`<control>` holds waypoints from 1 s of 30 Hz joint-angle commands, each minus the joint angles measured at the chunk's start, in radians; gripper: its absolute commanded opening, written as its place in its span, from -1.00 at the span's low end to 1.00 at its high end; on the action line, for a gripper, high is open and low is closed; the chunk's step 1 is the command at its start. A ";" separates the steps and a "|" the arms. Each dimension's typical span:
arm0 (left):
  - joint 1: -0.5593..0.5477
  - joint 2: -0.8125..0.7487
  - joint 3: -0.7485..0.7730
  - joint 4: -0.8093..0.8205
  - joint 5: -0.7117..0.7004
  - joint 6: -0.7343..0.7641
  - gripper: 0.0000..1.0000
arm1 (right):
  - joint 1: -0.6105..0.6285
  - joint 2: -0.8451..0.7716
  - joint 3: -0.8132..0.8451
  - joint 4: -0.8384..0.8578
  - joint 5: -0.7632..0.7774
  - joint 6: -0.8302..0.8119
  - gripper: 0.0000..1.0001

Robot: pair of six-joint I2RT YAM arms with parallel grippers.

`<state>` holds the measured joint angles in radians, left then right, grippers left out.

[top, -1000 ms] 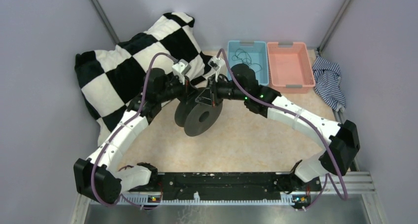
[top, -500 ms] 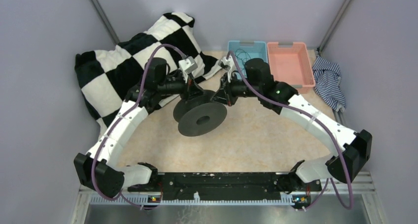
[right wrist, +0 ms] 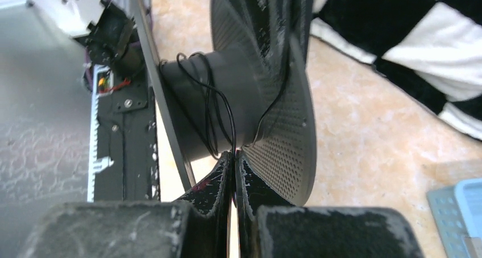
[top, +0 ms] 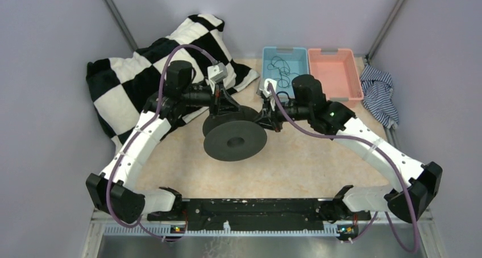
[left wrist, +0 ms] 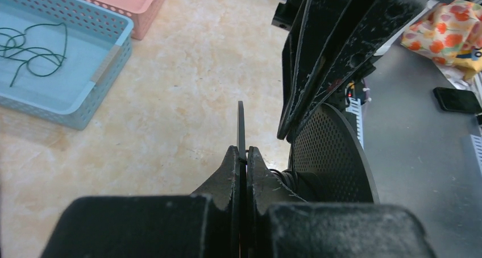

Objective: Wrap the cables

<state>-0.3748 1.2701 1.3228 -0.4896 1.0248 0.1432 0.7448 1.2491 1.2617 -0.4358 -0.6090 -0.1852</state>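
Observation:
A dark round spool (top: 235,141) is held tilted above mid-table between both arms. My left gripper (top: 228,107) is shut on the thin edge of one flange, seen in the left wrist view as a plate pinched between the jaws of the left gripper (left wrist: 241,155). The other, perforated flange (left wrist: 332,155) stands to its right. My right gripper (right wrist: 233,154) is shut on a thin black cable (right wrist: 231,127) that loops a few turns around the spool's hub (right wrist: 187,99). More cables (top: 280,66) lie tangled in the blue bin (top: 301,82).
A pink bin (top: 334,71) stands right of the blue one. A black-and-white checkered blanket (top: 142,82) covers the back left. A striped cloth (top: 378,93) lies at the right edge. The black base rail (top: 250,212) runs along the near edge.
The spool has tipped to a flatter tilt and has shifted slightly right. The right arm has swung right and nearer; both grippers stayed shut.

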 commanded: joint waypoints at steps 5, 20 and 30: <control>0.003 0.026 0.028 0.095 0.141 -0.043 -1.00 | -0.108 0.014 -0.141 0.045 -0.435 -0.102 -1.00; 0.002 0.034 -0.181 0.481 0.111 -0.357 -1.00 | -0.144 0.061 -0.373 0.484 -0.579 0.245 -1.00; 0.002 0.225 -0.231 0.462 0.239 -0.304 -1.00 | -0.144 0.110 -0.518 0.573 -0.572 0.280 -1.00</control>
<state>-0.3752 1.3949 1.0962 -0.0986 1.1828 -0.1749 0.6033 1.3300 0.8143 0.0319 -1.1290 0.0673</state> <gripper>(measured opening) 0.025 0.009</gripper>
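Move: The spool's hub, with a few loops of cable on it, lies about 9 cm left of the right hand, 3 cm back and slightly lower; that hand already holds the cable. The near flange's middle is about 4 cm back of the hub and a little higher, and the blue basket is some 30 cm ahead, 12 cm right and 25 cm below the right hand. From the left hand, gripping the far flange's rim, the hub is about 7 cm back and 8 cm below, and the chequered cushion some 25 cm ahead, 28 cm left and 20 cm below. The cable, still pinched in the right fingers, is drawn about 10 cm down and 4 cm back along the spool's right side, quickly at first, while that wrist rolls some 25 degrees and swings counter-clockwise. The left hand keeps its grip on the far flange and, mostly in the second half, lowers the spool about 6 cm and 2 cm to the right, rolling it so the near flange tips up. ##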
